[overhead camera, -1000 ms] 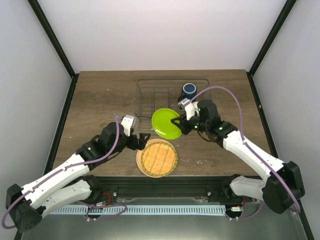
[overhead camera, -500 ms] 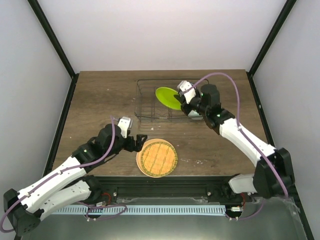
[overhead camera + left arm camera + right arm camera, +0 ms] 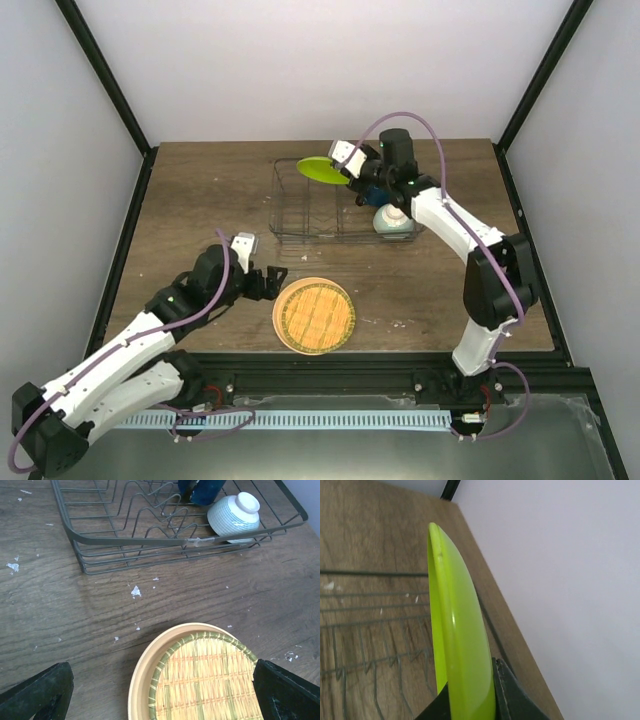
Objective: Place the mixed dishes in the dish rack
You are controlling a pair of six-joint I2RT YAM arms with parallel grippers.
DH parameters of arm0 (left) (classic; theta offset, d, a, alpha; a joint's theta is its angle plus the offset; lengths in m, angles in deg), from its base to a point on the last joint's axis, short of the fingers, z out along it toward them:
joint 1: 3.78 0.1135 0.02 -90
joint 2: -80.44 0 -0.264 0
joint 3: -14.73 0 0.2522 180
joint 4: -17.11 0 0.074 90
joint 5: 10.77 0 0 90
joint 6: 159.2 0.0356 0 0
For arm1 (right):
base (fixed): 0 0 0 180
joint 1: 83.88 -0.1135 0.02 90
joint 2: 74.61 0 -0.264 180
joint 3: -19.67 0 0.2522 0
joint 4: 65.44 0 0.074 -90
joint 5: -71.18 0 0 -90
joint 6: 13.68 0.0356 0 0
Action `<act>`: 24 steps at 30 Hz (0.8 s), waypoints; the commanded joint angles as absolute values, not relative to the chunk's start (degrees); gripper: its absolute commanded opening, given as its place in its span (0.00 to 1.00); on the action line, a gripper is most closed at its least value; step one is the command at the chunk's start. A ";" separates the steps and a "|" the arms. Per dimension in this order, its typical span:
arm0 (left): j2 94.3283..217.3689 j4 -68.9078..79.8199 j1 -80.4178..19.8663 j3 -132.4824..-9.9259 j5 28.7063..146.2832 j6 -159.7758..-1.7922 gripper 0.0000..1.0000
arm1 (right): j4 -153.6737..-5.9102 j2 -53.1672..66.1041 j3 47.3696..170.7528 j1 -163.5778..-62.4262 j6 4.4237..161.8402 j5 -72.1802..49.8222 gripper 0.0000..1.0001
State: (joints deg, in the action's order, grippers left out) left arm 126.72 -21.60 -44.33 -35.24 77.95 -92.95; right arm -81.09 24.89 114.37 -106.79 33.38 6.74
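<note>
My right gripper (image 3: 349,170) is shut on the rim of the lime-green plate (image 3: 321,170), holding it tilted on edge in the air over the far side of the dish rack (image 3: 300,235). The right wrist view shows that plate (image 3: 456,640) pinched between the dark fingers (image 3: 512,697). A pale mint bowl (image 3: 393,222) lies upside down in the rack's front right corner. The dark blue mug (image 3: 201,490) stands behind it, mostly hidden by my right arm. An orange woven plate (image 3: 313,315) lies flat on the table. My left gripper (image 3: 272,279) is open just left of it, holding nothing.
The wooden table (image 3: 200,200) is walled by a black frame and white panels. White crumbs (image 3: 135,591) dot the wood between rack (image 3: 125,540) and woven plate (image 3: 200,680). The rack's left half shows only bare wire dividers.
My right arm has lifted the lime plate from in front of the rack and carried it back over the rack's far side. My left gripper has drawn slightly back from the woven plate.
</note>
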 commanded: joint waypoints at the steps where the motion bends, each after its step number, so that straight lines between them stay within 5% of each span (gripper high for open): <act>1: 126.38 -20.75 -42.65 -34.40 79.82 -92.23 1.00 | -85.17 27.76 118.36 -105.83 24.57 7.67 0.01; 24: 130.28 -20.21 -41.21 -34.28 79.67 -91.79 1.00 | -82.81 35.63 120.80 -105.46 17.79 7.95 0.01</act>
State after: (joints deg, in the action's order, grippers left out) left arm 129.74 -21.53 -41.62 -34.80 79.51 -92.56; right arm -85.46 34.14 118.13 -105.70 18.71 6.76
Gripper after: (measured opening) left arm 0.997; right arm 0.076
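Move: The right hand already grips the upright lime-green plate. The left half of the rack, where it is being taken, lies about 3 cm ahead of that hand, 7 cm left and 18 cm below. The blue mug stands roughly level with the hand and 6 cm right, the pale bowl 7 cm back and 9 cm right, both some 18 cm lower. From the left hand that part of the rack is about 23 cm ahead, 7 cm right and 10 cm lower. Right hand lowers the gripped plate about 7 cm towards the rack's left half, easing forward, left side dipping. ##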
